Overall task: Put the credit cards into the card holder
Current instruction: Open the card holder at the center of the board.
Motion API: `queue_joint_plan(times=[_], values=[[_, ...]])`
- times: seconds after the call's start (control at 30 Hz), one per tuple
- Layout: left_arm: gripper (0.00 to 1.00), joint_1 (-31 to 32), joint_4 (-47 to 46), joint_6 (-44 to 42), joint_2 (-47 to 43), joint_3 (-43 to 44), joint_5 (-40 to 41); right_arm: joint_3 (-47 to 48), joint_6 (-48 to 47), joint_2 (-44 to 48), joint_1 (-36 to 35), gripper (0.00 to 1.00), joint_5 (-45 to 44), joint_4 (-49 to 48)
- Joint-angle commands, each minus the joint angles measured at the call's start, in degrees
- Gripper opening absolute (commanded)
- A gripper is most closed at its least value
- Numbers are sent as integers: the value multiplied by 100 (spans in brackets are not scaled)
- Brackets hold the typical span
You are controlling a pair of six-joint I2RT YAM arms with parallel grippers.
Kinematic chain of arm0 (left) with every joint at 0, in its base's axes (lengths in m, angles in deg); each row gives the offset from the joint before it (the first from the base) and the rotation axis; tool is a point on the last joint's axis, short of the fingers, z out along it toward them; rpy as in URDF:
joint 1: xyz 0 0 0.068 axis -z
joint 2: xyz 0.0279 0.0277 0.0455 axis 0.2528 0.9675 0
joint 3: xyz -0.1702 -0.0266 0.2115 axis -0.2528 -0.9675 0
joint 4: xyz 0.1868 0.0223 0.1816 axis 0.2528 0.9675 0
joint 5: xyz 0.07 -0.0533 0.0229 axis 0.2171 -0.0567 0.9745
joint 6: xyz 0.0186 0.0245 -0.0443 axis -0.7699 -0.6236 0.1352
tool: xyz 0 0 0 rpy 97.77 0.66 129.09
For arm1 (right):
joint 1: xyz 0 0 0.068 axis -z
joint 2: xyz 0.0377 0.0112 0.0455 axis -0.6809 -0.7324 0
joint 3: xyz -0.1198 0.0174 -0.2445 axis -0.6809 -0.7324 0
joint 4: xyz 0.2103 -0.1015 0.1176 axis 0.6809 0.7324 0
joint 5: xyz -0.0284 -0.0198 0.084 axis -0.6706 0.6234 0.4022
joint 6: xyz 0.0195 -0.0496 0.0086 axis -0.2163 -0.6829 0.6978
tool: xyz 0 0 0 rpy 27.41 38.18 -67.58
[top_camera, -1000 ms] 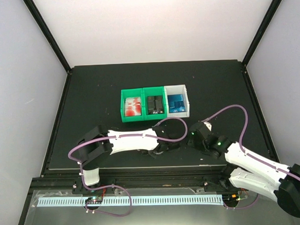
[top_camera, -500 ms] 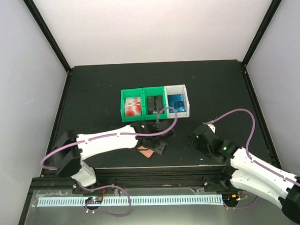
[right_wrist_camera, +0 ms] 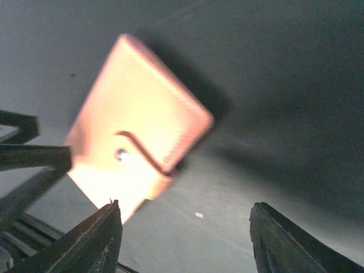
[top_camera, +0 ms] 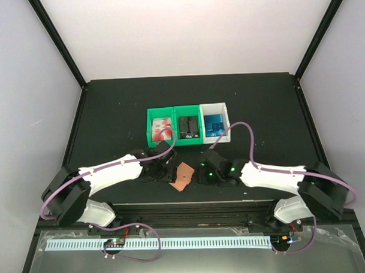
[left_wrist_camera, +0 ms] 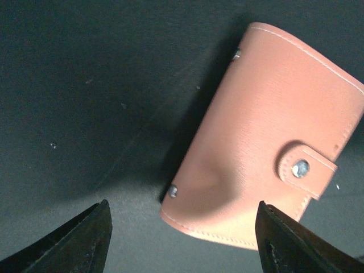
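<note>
The card holder [top_camera: 182,174] lies shut on the black mat between my two grippers, snap tab fastened. In the left wrist view the card holder [left_wrist_camera: 267,136] sits just ahead of my open left gripper [left_wrist_camera: 182,233], with no finger touching it. My left gripper [top_camera: 167,172] stands just left of it. My right gripper [top_camera: 203,172] is just right of it. The right wrist view shows the card holder [right_wrist_camera: 136,131] ahead and to the left of my open right gripper [right_wrist_camera: 185,219]. The red and white credit cards [top_camera: 162,128] lie in the left green bin [top_camera: 150,130].
A second green bin [top_camera: 189,141] holds dark items. Beside it, a white bin [top_camera: 227,124] holds blue items. All three stand in a row behind the grippers. The mat's front edge [top_camera: 185,202] runs close below the card holder.
My left gripper has opened, left the card holder on the mat and stayed close beside it. My right arm has swung left, close to the card holder, with its jaws a little wider.
</note>
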Motion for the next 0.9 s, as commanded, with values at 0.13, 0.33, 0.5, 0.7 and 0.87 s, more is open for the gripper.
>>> queue_joint_plan(times=[0.13, 0.33, 0.5, 0.7, 0.87], values=[[48, -394, -1382, 137, -17, -613, -1113, 1089, -53, -1280, -481, 58, 8, -50], [39, -461, -1704, 377, -80, -1059, -1240, 1934, -149, -1879, -747, 63, -703, 908], [28, -549, -2025, 741, -194, -1556, -1318, 2682, 161, -2457, -1045, 63, -1607, 1908], [25, -704, -2346, 1072, -299, -1998, -1458, 2823, 688, -2734, -1191, 62, -2171, 2430], [23, -783, -2383, 1146, -334, -2068, -1492, 2793, 945, -2870, -1200, 62, -2400, 2762]])
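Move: The closed card holder lies flat and slanted. Its middle is about 5 cm right and 2 cm ahead of my left hand, some 3 cm below. From my right hand it is about 7 cm left, 3 cm ahead and 4 cm down, with its snap strap about 5 cm left and 2 cm ahead. The middle green tray stands roughly 24 cm ahead and 8 cm right of my left hand. My left hand sinks about 2.5 cm onto the near end of the card holder's spine and closes its fingers to pinch that corner, leaning its fingertips some 20 degrees to the right. Meanwhile my half-open right hand sweeps about 8 cm left over the holder, then comes back 3 cm while sinking 3 cm and turning its fingers nearly straight down, to straddle the snap strap. ##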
